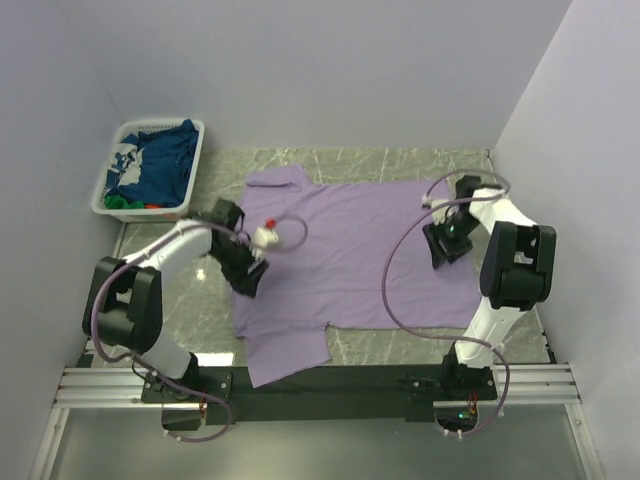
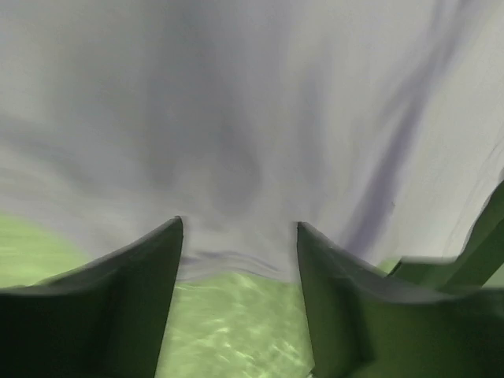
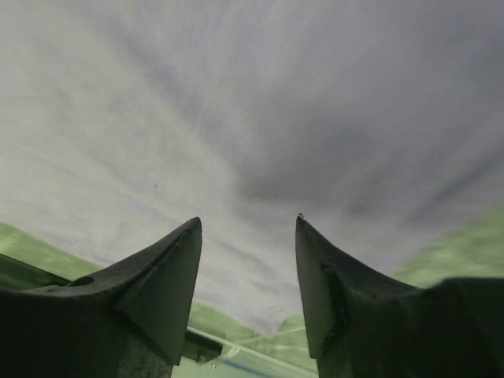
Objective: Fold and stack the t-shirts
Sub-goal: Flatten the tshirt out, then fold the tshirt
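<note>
A large lavender t-shirt (image 1: 350,255) lies spread flat on the marble table, one sleeve toward the near edge. My left gripper (image 1: 248,280) is low over the shirt's left edge. Its jaws are open, and in the left wrist view (image 2: 239,224) the cloth's hem lies just past the fingertips. My right gripper (image 1: 443,252) is low over the shirt's right side, also open, and in the right wrist view (image 3: 248,220) lavender cloth fills the space beyond the tips. Neither pinches cloth. A navy t-shirt (image 1: 160,165) with white print fills the basket, with green (image 1: 120,203) and red (image 1: 152,207) cloth beneath it.
The white slatted basket (image 1: 112,170) stands at the back left corner of the table. Grey walls close in the left, back and right sides. Bare marble (image 1: 190,300) shows left of the shirt and along the near edge, by the metal rail carrying the arm bases.
</note>
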Controlling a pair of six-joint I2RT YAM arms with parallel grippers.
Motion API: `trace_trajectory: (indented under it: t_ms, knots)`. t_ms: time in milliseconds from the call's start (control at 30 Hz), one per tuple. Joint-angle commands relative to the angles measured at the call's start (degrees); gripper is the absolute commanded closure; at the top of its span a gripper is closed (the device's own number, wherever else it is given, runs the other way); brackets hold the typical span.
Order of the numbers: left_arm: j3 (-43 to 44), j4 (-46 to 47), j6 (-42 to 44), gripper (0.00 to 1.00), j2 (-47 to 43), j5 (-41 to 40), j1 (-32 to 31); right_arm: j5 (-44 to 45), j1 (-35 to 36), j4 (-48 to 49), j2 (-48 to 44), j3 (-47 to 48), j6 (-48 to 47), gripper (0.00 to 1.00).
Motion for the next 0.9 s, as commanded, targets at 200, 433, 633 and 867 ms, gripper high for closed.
trace_trajectory:
  t_ms: [200, 433, 633, 867]
  knots:
    - [40.74, 7.52, -15.70, 0.21, 18.96, 13.00, 12.48, -11.16, -5.12, 2.57, 11.38, 33.94, 13.55, 0.37]
    - [54.73, 19.11, -25.91, 0.21, 30.14, 8.96, 14.59, -6.58, -5.30, 11.38, 26.74, 51.94, 25.17, 0.41]
    - [57.11, 22.22, -29.18, 0.20, 33.48, 6.14, 15.12, 0.00, -4.86, 15.68, 35.73, 60.32, 28.70, 0.41]
    - [56.05, 23.01, -28.56, 0.20, 34.97, 5.79, 15.47, 3.43, -2.67, 14.37, 38.82, 67.10, 26.95, 0.40]
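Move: The left hand, roughly 2 cm above the purple shirt, has the folded-over far-left sleeve about 36 cm ahead and 7 cm to the right; the clothes basket stands some 37 cm ahead and 36 cm left of it. From the right hand, about as low, the shirt's far right corner lies some 30 cm ahead and 5 cm right, and the near right corner about 22 cm back and 5 cm right. No new contact is seen: both hands leave the middle of the shirt and swing quickly forward, about 30 cm each, the left rising towards the folded far sleeve as its fingers open wider. The right arcs up some 10 cm, drifts right and dips again over the far right corner, turning clockwise; the left turns counter-clockwise, and both sets of fingertips tilt outward, away from the base. ##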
